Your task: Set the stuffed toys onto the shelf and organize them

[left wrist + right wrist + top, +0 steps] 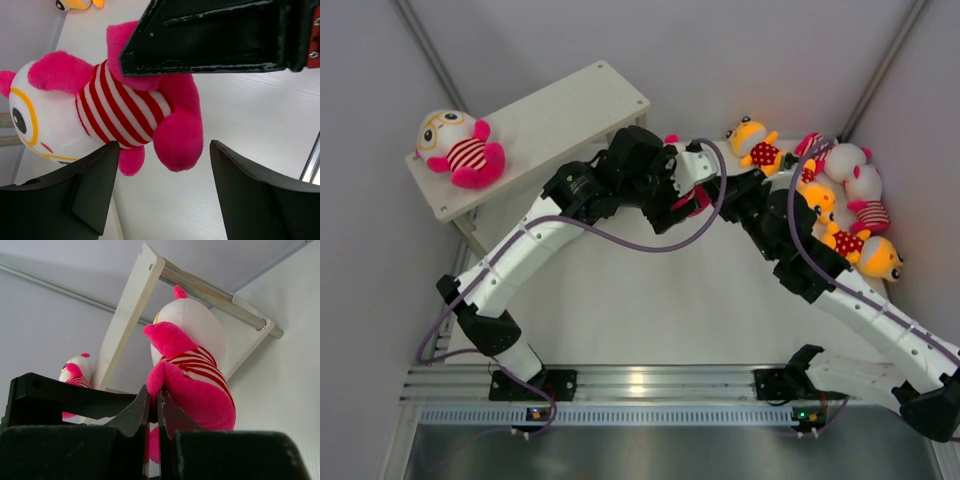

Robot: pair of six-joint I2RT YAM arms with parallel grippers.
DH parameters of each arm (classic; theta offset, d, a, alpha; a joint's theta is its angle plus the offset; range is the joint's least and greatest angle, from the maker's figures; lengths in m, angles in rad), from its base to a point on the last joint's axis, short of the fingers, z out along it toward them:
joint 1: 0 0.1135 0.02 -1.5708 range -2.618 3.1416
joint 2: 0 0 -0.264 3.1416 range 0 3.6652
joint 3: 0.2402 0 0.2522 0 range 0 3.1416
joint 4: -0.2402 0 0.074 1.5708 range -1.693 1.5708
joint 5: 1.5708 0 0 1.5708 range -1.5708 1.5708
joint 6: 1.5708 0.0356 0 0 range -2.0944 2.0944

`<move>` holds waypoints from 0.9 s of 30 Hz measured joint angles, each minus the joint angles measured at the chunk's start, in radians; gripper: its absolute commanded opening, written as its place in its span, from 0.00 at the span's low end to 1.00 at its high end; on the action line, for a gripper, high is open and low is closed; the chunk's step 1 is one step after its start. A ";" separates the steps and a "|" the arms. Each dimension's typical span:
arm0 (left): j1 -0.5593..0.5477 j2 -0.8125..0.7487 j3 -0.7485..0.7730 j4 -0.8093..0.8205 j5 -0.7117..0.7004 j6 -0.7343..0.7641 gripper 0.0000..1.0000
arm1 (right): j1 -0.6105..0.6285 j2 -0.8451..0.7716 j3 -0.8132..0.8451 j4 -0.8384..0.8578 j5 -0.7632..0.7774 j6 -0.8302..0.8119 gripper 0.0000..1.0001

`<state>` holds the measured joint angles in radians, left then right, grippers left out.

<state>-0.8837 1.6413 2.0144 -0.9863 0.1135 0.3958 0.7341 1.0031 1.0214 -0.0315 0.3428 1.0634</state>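
My right gripper (156,397) is shut on a pink limb of a striped white-headed stuffed toy (192,365) and holds it in front of the shelf (131,305). In the top view this toy (695,205) is mostly hidden under both grippers at the centre. My left gripper (165,146) is open, its fingers either side of the toy's pink leg (177,137) without touching it. The right gripper's black finger (210,35) lies across the toy's leg. A second striped toy (460,150) sits on the left end of the shelf's top board (560,110).
Several more stuffed toys (850,200) are piled in the back right corner, with one yellow one (755,140) nearest the grippers. Grey walls close in the table on the left, back and right. A purple cable (650,245) loops below the left arm.
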 measured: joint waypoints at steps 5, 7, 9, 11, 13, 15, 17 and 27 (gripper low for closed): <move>0.018 0.002 0.000 0.000 0.027 -0.010 0.75 | 0.003 -0.001 0.000 0.002 0.006 -0.013 0.00; 0.017 0.002 0.000 0.000 0.037 -0.010 0.75 | 0.003 -0.002 0.000 0.002 0.011 -0.016 0.00; 0.016 0.002 -0.001 0.000 0.048 -0.012 0.74 | 0.003 -0.006 0.000 0.002 0.016 -0.022 0.00; 0.015 0.004 0.000 0.000 0.053 -0.015 0.70 | 0.003 -0.012 0.000 0.002 0.020 -0.026 0.00; 0.015 0.006 -0.001 0.000 0.053 -0.019 0.64 | 0.003 -0.019 0.000 0.003 0.024 -0.033 0.00; 0.015 0.010 0.000 0.000 0.054 -0.024 0.61 | 0.004 -0.023 0.000 0.003 0.027 -0.036 0.00; 0.015 0.019 0.000 0.001 0.057 -0.027 0.57 | 0.003 -0.026 0.000 0.004 0.029 -0.042 0.00; 0.015 0.073 0.025 0.001 0.094 -0.053 0.24 | 0.004 -0.039 0.000 0.006 0.042 -0.050 0.00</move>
<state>-0.8684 1.7142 2.0396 -0.9852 0.2073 0.3431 0.7380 0.9642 1.0218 -0.0254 0.3847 1.0138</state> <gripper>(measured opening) 0.349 0.031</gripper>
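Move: The panda dangling from the right gripper has its middle about 5 cm ahead, 4 cm right and 3 cm below the left hand, with a leg just past the left fingertips. From the right hand it lies roughly 7 cm ahead, 3 cm left and 3 cm lower. The shelf's right end is some 22 cm ahead and 10 cm left of the left hand, slightly lower; the nearest orange toy is about 30 cm ahead, 17 cm right and 28 cm below that hand. Bring the left gripper down and to the right onto the panda's hanging leg, only about 3 cm in all and mostly late, tipping its fingertips slightly down while closing from wide open until they pinch the leg. Keep the right gripper shut on the panda's limb and ease it about 2 cm up and to the right. ##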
